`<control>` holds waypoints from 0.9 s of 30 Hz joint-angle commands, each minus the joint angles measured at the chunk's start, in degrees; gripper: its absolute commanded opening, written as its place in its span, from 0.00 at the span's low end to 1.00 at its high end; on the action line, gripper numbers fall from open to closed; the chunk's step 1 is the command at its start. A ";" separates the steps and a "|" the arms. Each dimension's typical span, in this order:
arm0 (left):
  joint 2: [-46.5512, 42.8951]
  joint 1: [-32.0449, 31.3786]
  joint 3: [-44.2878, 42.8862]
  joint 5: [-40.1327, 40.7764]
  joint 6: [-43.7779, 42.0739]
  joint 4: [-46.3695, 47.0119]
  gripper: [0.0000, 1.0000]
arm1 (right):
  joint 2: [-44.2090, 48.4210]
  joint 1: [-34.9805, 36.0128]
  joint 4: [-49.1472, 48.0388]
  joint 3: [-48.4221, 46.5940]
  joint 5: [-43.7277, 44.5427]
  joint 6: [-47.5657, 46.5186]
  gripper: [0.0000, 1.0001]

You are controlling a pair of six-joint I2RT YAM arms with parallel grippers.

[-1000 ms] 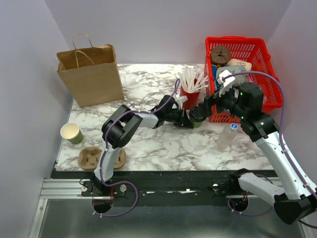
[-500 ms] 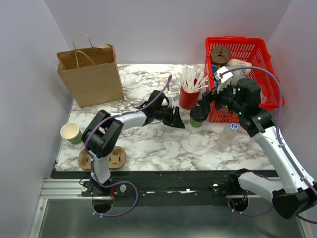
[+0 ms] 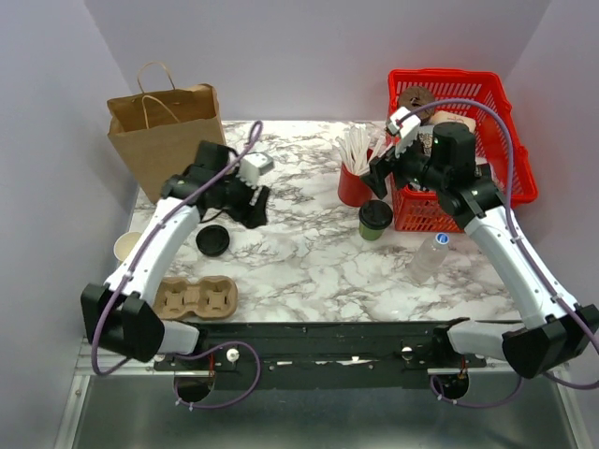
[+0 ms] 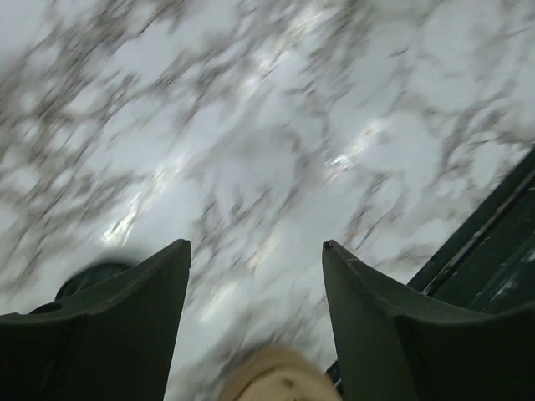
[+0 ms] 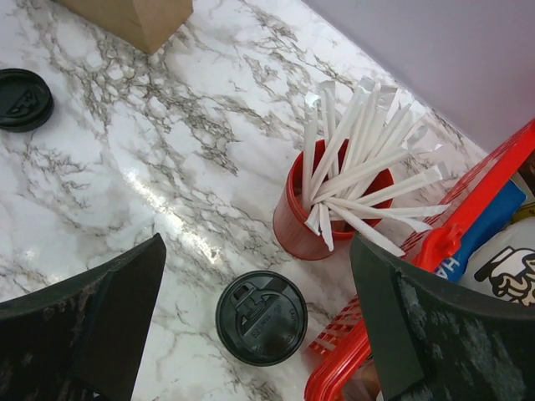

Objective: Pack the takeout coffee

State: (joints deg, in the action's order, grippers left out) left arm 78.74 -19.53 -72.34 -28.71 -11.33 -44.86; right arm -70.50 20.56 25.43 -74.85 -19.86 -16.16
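The takeout coffee (image 3: 375,219), an olive-green cup with a black lid (image 5: 262,317), stands upright on the marble between the red cup of sticks and the red basket. My right gripper (image 3: 377,176) hovers open above it; in the right wrist view the lid lies below the wide gap between the fingers of the right gripper (image 5: 257,251), untouched. My left gripper (image 3: 254,203) is open and empty over the left half of the table, far from the coffee. The left wrist view is blurred: the left gripper (image 4: 255,246) has marble and the edge of the cup carrier in view between its fingers.
A brown paper bag (image 3: 173,140) stands at the back left. A loose black lid (image 3: 212,240), a cup carrier (image 3: 192,297) and a cream-rimmed cup (image 3: 126,246) lie front left. The red cup of sticks (image 3: 357,178), red basket (image 3: 487,103) and water bottle (image 3: 429,257) are on the right.
My left gripper has opened and its arm has swung left, away from the coffee, which stays upright. The right gripper has drawn back a little and stays open.
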 commanded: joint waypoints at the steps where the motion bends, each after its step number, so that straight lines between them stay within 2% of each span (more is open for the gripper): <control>1: -8.59 9.67 1.40 17.27 -7.65 -22.78 0.74 | -3.41 -0.17 1.29 -4.16 -1.41 -0.28 1.00; 6: -11.77 12.58 8.07 20.71 -11.87 -31.85 0.72 | -5.09 -0.17 0.85 -4.17 -2.12 1.49 1.00; 12: -10.98 15.04 13.18 21.84 -7.66 -36.79 0.71 | -4.73 -0.17 0.41 -1.97 -1.42 1.49 1.00; 15: -9.22 18.64 13.27 23.70 -8.35 -37.93 0.75 | -4.73 -0.17 0.41 -1.70 -1.15 1.40 1.00; 17: -7.30 21.87 13.19 21.87 -9.75 -38.98 0.75 | -4.82 -0.16 0.32 -1.53 -1.15 1.40 1.00; 20: -7.02 23.22 11.96 18.88 -13.44 -38.99 0.75 | -5.17 -0.17 -0.12 -1.18 -1.24 2.01 1.00; 21: -7.46 23.57 11.08 16.86 -19.37 -39.42 0.74 | -5.52 -0.17 -0.12 -1.18 -1.50 2.01 1.00; 24: -10.62 23.75 9.85 15.01 -30.02 -41.18 0.75 | -5.79 -0.17 -0.12 -1.44 -1.50 1.66 1.00; 25: -11.67 24.01 9.76 14.39 -39.98 -41.79 0.75 | -5.96 -0.17 -0.21 -1.61 -1.33 1.49 1.00; 27: -16.06 24.10 10.72 12.99 -50.58 -41.80 0.75 | -6.40 -0.17 -0.21 -2.05 -1.41 1.05 1.00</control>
State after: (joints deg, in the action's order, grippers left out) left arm 69.54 3.90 -60.53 -11.07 -36.38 -76.36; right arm -75.77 20.56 25.61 -76.58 -20.47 -15.03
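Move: From the left gripper, the cardboard tray lies about 15 cm back, 18 cm left and 18 cm below. The black lid is some 14 cm left, level fore and aft and about 19 cm down. The open paper cup stands farther left, roughly 32 cm, 3 cm back and 14 cm below. From the right gripper, the tray is about 44 cm left, 20 cm back and 30 cm below. Swing the empty left gripper left past the lid, about 18 cm, drawing back some 12 cm and sinking about 7 cm until it hovers over the cardboard tray. On the way roll the slanted fingers by some 35 degrees to point nearly straight down, kept about three-quarters open. Ease the open right gripper a couple of centimetres forward and down beside the straw pot. ##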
